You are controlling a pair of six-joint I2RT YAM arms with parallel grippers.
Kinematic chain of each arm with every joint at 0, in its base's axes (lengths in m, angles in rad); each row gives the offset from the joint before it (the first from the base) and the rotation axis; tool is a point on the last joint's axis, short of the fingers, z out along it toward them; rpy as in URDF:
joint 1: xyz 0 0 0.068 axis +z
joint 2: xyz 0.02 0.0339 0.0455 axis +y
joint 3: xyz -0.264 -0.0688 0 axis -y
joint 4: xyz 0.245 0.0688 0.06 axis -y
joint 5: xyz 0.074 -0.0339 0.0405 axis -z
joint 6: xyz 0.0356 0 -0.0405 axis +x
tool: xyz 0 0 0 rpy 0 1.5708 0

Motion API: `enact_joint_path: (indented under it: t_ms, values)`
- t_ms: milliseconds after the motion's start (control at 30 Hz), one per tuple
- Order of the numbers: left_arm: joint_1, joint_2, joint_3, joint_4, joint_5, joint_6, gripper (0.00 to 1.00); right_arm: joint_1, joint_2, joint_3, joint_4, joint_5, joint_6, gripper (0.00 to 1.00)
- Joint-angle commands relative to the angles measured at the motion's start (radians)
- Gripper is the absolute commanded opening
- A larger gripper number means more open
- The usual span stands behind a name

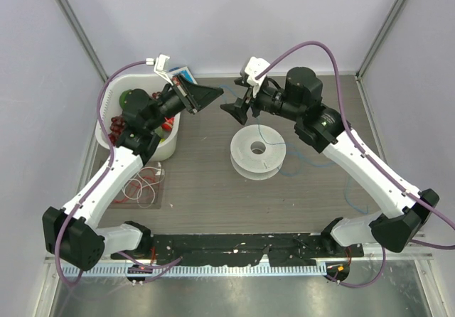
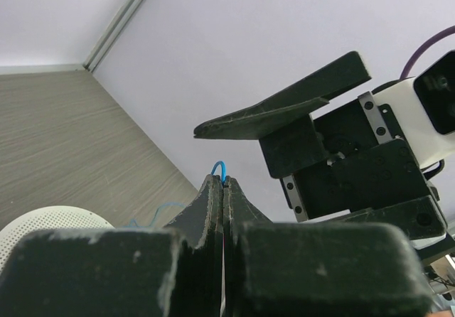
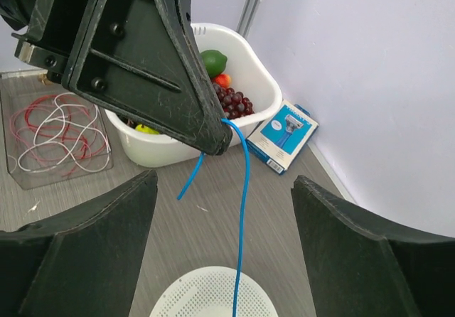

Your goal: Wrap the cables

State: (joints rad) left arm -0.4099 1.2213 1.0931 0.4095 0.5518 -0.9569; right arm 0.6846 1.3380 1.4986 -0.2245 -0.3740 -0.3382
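Observation:
My left gripper [image 2: 223, 180] is shut on the thin blue cable [image 3: 244, 189], held above the table. A short end sticks out past its tip [image 3: 213, 143] and the long part hangs down to the white spool [image 1: 257, 151]. More blue cable trails over the table to the right [image 1: 348, 189]. My right gripper [image 3: 226, 182] faces the left one with its jaws wide open. The hanging blue strand runs between its fingers without touching them. Red and white cables [image 1: 142, 187] lie looped in a clear tray at the left.
A white basket [image 1: 106, 129] with grapes, a lime and other fruit stands at the back left. Behind it, against the wall, lies a blue box [image 1: 181, 73]. The two grippers meet tip to tip above the spool.

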Motion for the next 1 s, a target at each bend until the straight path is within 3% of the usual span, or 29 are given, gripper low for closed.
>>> enact_joint_path:
  t_ms: [0, 33, 133, 200, 500, 733, 800, 833, 900, 933, 967]
  values:
    - [0.002, -0.026, 0.042, 0.057, -0.010, -0.016, 0.00, 0.006, 0.009, 0.002, 0.102, -0.017, -0.001, 0.76]
    - [0.002, -0.025, 0.044, 0.057, -0.012, -0.017, 0.00, 0.007, 0.012, -0.001, 0.106, -0.017, 0.001, 0.73]
    - [0.002, -0.023, 0.044, 0.054, -0.026, -0.029, 0.00, 0.010, 0.012, -0.012, 0.128, -0.003, 0.001, 0.51]
    - [0.002, -0.020, 0.045, 0.054, -0.027, -0.032, 0.00, 0.010, 0.012, -0.018, 0.139, -0.003, -0.001, 0.46]
    - [0.002, -0.011, 0.056, 0.057, -0.024, -0.037, 0.00, 0.010, 0.018, -0.031, 0.140, 0.012, -0.012, 0.39]
    - [0.002, -0.003, 0.065, 0.052, -0.033, -0.042, 0.00, 0.010, 0.012, -0.038, 0.143, 0.035, -0.013, 0.20]
    - [0.002, 0.000, 0.065, 0.048, -0.038, -0.045, 0.00, 0.010, 0.007, -0.040, 0.143, 0.035, -0.018, 0.13]
    - [0.000, 0.000, 0.065, 0.046, -0.036, -0.043, 0.00, 0.010, 0.007, -0.040, 0.143, 0.037, -0.016, 0.04]
    - [0.000, 0.000, 0.065, 0.025, -0.044, -0.042, 0.00, 0.010, 0.003, -0.040, 0.143, 0.044, -0.013, 0.01]
    - [0.000, -0.002, 0.065, 0.009, -0.044, -0.034, 0.03, 0.010, 0.000, -0.041, 0.145, 0.047, -0.015, 0.01]
    - [0.000, -0.003, 0.067, -0.010, -0.041, -0.020, 0.12, 0.009, -0.003, -0.043, 0.145, 0.050, -0.012, 0.01]
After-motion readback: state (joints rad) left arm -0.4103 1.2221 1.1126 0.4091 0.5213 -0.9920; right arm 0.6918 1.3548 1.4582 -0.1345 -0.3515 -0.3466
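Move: Just off the right hand's open fingers hangs the blue cable, about 1 cm ahead and 1 cm to the left, level with the finger pads. The left fingertips pinching its loop are some 2 cm ahead, 2 cm left and 2 cm higher. The white spool lies about 8 cm to the right hand's right, 2 cm ahead and nearly 40 cm below. From the left hand the cable hangs about 3 cm right, level fore and aft, 2 cm lower. Easing in only about 1 cm forward and a little less to the left, the right hand closes its wide-open fingers fully and pinches the blue cable right under the left fingertips, with scarcely any turn of the wrist. The left hand keeps its grip on the loop and creeps up about 1 cm. ##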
